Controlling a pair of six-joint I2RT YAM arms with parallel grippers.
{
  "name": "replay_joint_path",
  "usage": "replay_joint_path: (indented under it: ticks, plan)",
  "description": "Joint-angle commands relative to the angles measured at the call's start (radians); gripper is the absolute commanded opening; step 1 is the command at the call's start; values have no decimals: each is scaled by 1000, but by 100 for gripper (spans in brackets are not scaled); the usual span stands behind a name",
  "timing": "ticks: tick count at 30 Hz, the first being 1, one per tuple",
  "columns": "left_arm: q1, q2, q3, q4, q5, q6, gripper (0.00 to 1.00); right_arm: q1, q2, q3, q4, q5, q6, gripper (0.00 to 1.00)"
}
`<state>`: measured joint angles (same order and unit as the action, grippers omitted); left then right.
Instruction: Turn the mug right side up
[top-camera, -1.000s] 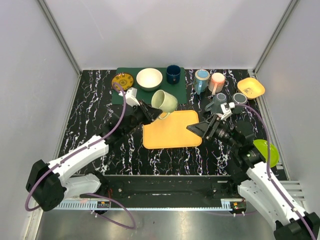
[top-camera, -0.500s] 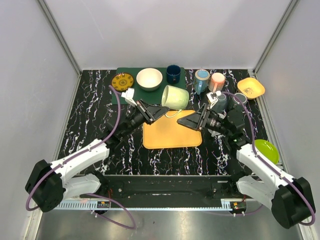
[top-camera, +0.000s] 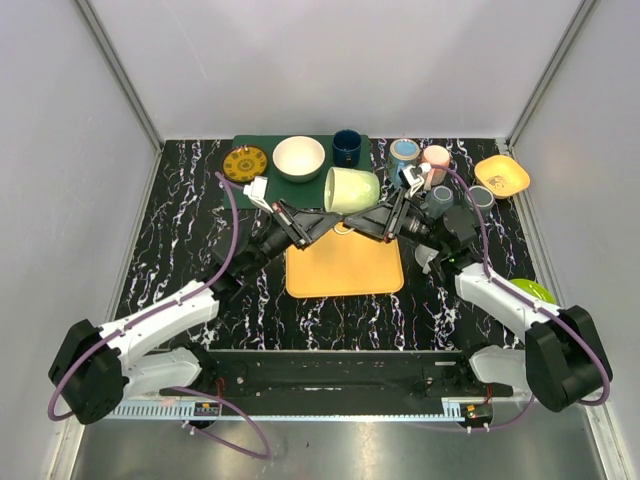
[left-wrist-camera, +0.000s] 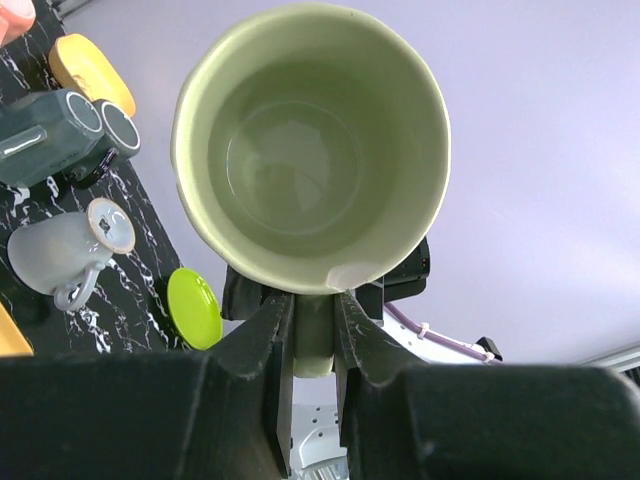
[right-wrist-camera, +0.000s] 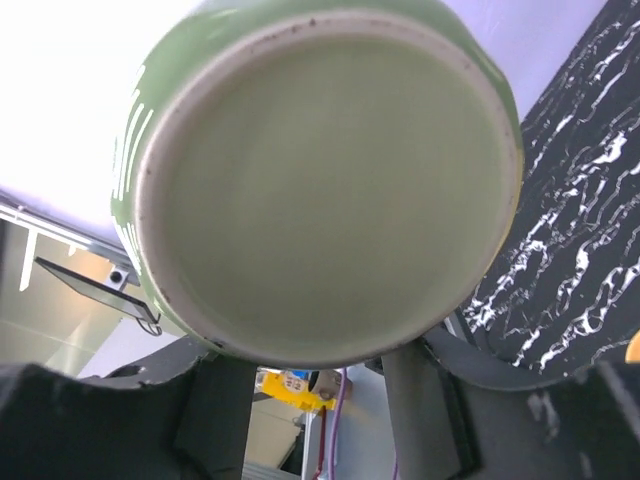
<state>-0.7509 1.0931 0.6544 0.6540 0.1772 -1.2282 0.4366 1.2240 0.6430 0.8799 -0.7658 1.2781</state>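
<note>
A pale green mug (top-camera: 352, 190) hangs on its side above the far edge of the orange board (top-camera: 345, 268). My left gripper (top-camera: 322, 222) is shut on its handle (left-wrist-camera: 312, 335). In the left wrist view the mug's open mouth (left-wrist-camera: 310, 150) faces the camera. My right gripper (top-camera: 380, 222) reaches the mug from the right, where the right wrist view is filled by the flat underside (right-wrist-camera: 330, 190). Its fingers (right-wrist-camera: 225, 400) stand apart to either side below the base, with their tips hidden behind the mug, so contact cannot be seen.
At the back, a green mat carries a patterned plate (top-camera: 245, 163), a white bowl (top-camera: 298, 158) and a dark blue cup (top-camera: 347, 147). To the right stand a blue mug (top-camera: 403, 155), a pink cup (top-camera: 435, 158), an orange dish (top-camera: 502, 175), a grey mug (left-wrist-camera: 65, 245) and a lime plate (top-camera: 535, 292).
The left gripper has lifted the mug up and to the right, tipping it onto its side. The right arm swung left to the mug's base and its fingers narrowed.
</note>
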Motion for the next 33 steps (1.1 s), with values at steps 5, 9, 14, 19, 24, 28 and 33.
replay_joint_path:
  ticks: [5,9,14,19,24,28,33]
  plan:
    - [-38,-16,-2,170,64,-24,0,34,51,93,156,16,49,36]
    - [-50,-9,-9,165,64,-19,0,45,72,104,183,23,66,20]
    - [-57,-4,-16,164,68,-13,0,48,92,109,203,33,79,15]
    - [-54,-24,-45,165,62,-11,5,48,69,89,202,45,64,0]
    - [-35,-76,-87,145,42,7,34,47,25,80,165,43,26,0]
    - [-4,-116,-113,133,39,9,47,48,-6,72,134,49,12,0]
    - [44,-205,-163,52,38,24,61,31,-119,102,-80,72,-87,0]
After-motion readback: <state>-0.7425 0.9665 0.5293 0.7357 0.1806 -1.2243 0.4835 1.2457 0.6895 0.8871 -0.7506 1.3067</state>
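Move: The left gripper already pinches the light green mug's handle; the mug's body lies on its side in the air, about 6 cm ahead and 3 cm right of it, mouth facing that gripper. From the right gripper the handle is some 2 cm left and level, the body 6 cm ahead and 1 cm right. The orange tray is roughly 25 cm below, 2 cm ahead; a white mug lies some 20 cm right, 2 cm ahead and 24 cm below. Hand the mug over by its handle: lift the right gripper about 2 cm while easing it a little left, and shut its open fingers on the handle that the left gripper still holds. Then spread the left fingers and draw that gripper roughly 3 cm back and left until the handle comes free of it, keeping the right grip shut. ##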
